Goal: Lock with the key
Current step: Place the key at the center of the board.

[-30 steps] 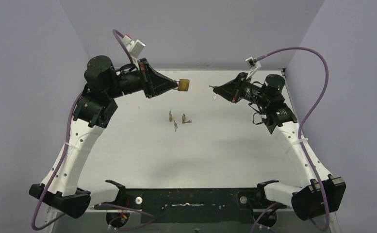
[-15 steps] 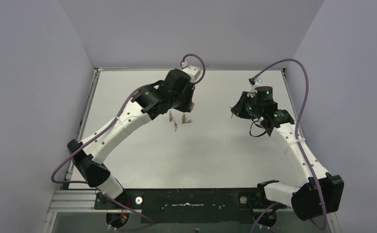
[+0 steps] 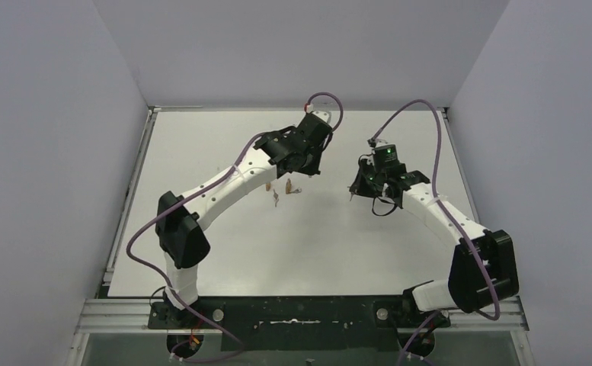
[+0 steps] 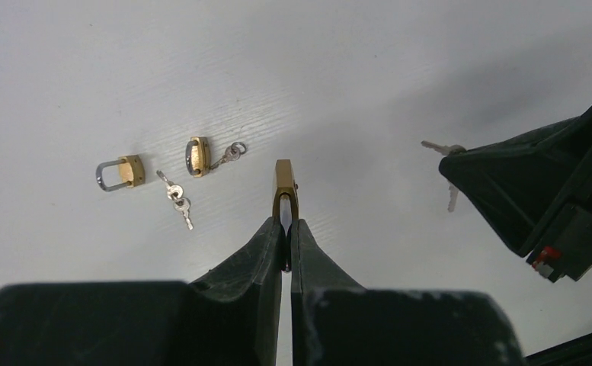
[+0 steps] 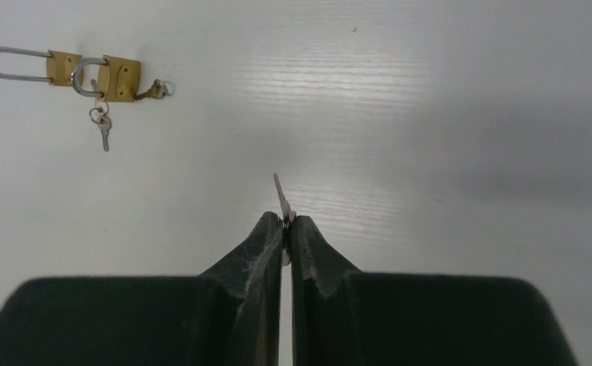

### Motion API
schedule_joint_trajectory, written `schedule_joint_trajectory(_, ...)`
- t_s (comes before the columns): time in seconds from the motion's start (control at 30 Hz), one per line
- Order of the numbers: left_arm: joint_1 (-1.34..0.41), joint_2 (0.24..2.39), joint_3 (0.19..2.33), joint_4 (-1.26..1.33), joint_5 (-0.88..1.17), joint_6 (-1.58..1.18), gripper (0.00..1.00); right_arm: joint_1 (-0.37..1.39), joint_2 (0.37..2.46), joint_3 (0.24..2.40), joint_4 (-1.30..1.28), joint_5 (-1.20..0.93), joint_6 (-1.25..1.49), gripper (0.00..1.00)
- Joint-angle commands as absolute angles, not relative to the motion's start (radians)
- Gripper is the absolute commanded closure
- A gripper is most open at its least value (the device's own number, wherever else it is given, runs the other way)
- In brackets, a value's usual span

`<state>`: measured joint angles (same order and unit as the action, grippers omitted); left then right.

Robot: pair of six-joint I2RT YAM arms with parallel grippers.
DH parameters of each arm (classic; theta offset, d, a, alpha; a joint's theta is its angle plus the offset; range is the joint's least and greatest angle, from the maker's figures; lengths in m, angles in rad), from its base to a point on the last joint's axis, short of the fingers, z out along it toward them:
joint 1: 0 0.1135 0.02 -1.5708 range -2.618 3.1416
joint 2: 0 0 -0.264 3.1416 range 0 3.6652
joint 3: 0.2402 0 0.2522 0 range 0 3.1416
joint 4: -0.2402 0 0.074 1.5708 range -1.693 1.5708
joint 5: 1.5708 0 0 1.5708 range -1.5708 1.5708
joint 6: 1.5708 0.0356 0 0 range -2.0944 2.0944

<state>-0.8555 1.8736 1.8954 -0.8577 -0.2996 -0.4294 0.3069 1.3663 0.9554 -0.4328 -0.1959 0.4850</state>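
My left gripper (image 4: 286,223) is shut on the shackle of a brass padlock (image 4: 284,183), which sticks out edge-on above the white table. The right gripper (image 5: 286,221) is shut on a small silver key (image 5: 279,194) with its blade pointing forward. In the left wrist view the right gripper (image 4: 449,162) enters from the right, its key (image 4: 435,146) aimed toward the padlock and still apart from it. From above, the left gripper (image 3: 302,166) and the right gripper (image 3: 353,189) face each other near the table's middle.
Two more brass padlocks (image 4: 121,171) (image 4: 196,155) lie on the table with small keys (image 4: 177,200) beside them. From above these spare padlocks (image 3: 286,185) sit just below the left gripper. Grey walls enclose the table (image 3: 224,244) on three sides.
Both arms have come down from raised poses and swung in toward the table's middle. The left carried the padlock right and the right carried the key down, so they now stand closer.
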Motion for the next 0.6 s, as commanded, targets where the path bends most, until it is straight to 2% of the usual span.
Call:
schedule_joint_trajectory(0.0, -0.854, 1.946, 1.942, -0.789, -0.283, -0.498, 1.0, 0.379, 1.432, 0.964, -0.258, -0.142, 0.518, 1.0)
schedule_joint_trajectory(0.43, -0.793, 2.026, 1.842, -0.652, -0.201, -0.626, 1.0, 0.4, 1.657, 0.992, -0.01, -0.211, 0.58, 1.0)
schedule_joint_trajectory(0.57, -0.776, 2.046, 1.815, -0.624, -0.185, -0.65, 1.0, 0.373, 1.67, 0.918, 0.174, -0.238, 0.651, 1.0)
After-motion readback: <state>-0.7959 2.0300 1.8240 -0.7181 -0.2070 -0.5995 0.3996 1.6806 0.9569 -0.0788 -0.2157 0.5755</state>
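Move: The left hand, still holding its padlock, has the clear centre of the board about 5 cm ahead and 20 cm below. From it, the nearest standing padlock lies 6 cm ahead, 7 cm left; the loose keys 3 cm ahead, 11 cm left. The right hand, still holding the key, has that centre spot 5 cm ahead, 10 cm left and 12 cm below; the same padlock stands 6 cm ahead, 16 cm left. Both lower towards the board's centre: left hand about 8 cm, slightly forward; right 6 cm, equally left, also forward. ##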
